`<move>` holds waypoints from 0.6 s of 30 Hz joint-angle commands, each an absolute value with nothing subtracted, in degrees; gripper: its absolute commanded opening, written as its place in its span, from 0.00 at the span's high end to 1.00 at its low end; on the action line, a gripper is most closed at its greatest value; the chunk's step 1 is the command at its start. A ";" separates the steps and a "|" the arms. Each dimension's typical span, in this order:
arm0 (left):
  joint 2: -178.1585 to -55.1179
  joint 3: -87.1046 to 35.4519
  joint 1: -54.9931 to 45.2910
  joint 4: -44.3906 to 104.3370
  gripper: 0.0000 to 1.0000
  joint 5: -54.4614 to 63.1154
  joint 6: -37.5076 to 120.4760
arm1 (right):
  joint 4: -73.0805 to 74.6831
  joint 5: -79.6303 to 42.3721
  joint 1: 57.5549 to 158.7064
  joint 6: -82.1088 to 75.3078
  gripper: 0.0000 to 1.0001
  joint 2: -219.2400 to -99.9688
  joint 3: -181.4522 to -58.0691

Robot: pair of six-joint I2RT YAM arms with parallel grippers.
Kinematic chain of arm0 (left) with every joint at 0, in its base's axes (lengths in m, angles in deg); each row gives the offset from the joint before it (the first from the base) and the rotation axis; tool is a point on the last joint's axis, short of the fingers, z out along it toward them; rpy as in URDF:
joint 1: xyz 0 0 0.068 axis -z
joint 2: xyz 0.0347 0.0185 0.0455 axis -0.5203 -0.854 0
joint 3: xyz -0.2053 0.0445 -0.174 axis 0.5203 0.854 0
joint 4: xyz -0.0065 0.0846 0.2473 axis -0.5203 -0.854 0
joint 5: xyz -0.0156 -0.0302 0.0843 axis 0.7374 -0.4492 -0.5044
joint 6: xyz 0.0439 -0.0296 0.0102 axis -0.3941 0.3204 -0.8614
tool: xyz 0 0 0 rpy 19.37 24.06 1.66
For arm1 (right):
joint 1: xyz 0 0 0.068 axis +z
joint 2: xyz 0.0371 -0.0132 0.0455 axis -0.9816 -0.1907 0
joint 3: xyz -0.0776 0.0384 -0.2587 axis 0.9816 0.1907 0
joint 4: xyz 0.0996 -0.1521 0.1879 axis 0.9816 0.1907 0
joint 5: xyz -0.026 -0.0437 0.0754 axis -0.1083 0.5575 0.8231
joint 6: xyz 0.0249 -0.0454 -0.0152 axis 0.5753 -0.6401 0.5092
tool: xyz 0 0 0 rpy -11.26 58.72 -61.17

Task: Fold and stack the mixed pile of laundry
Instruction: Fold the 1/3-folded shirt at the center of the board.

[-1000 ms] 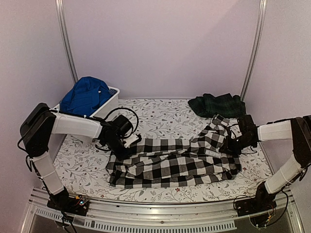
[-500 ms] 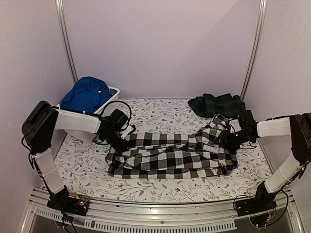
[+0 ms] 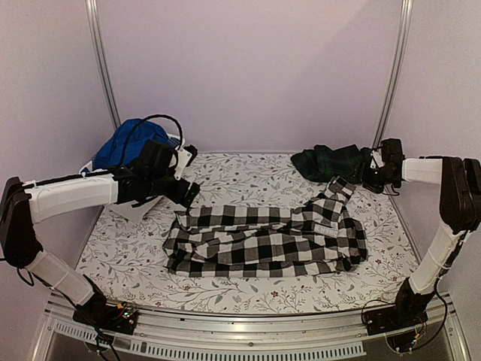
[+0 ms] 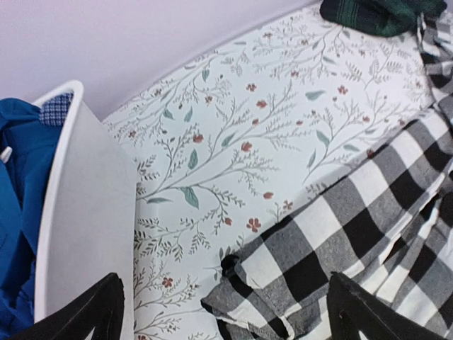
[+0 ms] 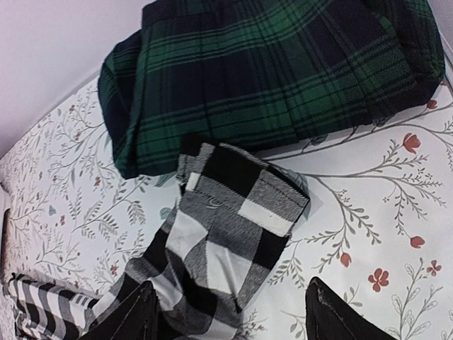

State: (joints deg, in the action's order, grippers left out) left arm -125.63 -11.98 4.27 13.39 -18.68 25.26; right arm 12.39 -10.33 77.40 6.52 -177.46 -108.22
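The black-and-white checked shirt (image 3: pixel 263 244) lies folded lengthwise across the middle of the table, one sleeve (image 5: pixel 226 227) reaching up to the dark green-navy tartan garment (image 3: pixel 334 162) at the back right. A bright blue garment (image 3: pixel 131 143) fills the white tub (image 4: pixel 92 212) at the back left. My left gripper (image 3: pixel 183 192) hovers open above the shirt's left corner (image 4: pixel 283 276), nothing between its fingers. My right gripper (image 3: pixel 368 170) hangs open over the sleeve cuff, beside the tartan garment (image 5: pixel 269 71), holding nothing.
The table has a floral cloth (image 3: pixel 248 177). Walls close in at the back and both sides, with metal posts (image 3: pixel 101 68) in the corners. The tub's wall stands close to my left gripper's left finger (image 4: pixel 99 315).
Both grippers have opened and let go of the shirt, then risen and drawn back, left toward the tub, right toward the tartan garment. The shirt has settled flat.
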 commanded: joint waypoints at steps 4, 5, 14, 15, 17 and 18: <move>-121.64 -10.75 4.11 23.67 0.00 -18.39 26.03 | 11.11 -15.27 77.07 3.38 0.30 -189.53 -114.12; -121.46 -10.49 4.10 24.35 0.00 -18.34 26.30 | 10.92 -15.60 77.00 3.05 0.30 -191.01 -114.71; -119.50 -7.96 3.60 32.62 0.00 -27.32 33.87 | 11.98 -8.75 75.62 1.06 0.46 -201.00 -124.38; -118.74 -7.26 3.41 33.75 0.00 -27.16 34.14 | 12.11 -7.62 75.58 0.70 0.52 -201.75 -124.81; -117.58 -6.56 3.10 35.08 0.00 -25.93 34.17 | 12.17 -4.91 75.49 0.06 0.72 -202.02 -124.94; -117.22 -6.59 2.88 35.03 0.00 -24.93 33.98 | 12.19 -3.42 75.51 -0.28 0.79 -201.81 -124.61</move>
State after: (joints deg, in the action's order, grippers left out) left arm -120.45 -7.81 3.76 29.59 -24.77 31.95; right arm 11.58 -9.34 75.80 1.64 -200.58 -123.67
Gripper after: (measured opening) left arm 0.996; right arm 0.316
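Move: The sleeve end sticking forward from the black-and-white checked shirt lies about 7 cm ahead of the right hand, 3 cm to its left and 9 cm below. Just beyond that end sits the folded green plaid shirt, some 18 cm ahead of the hand, 5 cm left and 8 cm down; the checked shirt's body is about 19 cm back and 40 cm left, 10 cm below. From the left hand the sleeve end is roughly 16 cm ahead, 68 cm right and 15 cm down. The checked sleeve's end is met by the right hand, which sinks about 8 cm with its fingers open, then slides forward low over the cloth, some 6 cm in all, and closes roughly halfway around the sleeve's right-hand corner. The left hand, empty and wide open, rises about 6 cm off the shirt's other end, its fingers tilting up. ##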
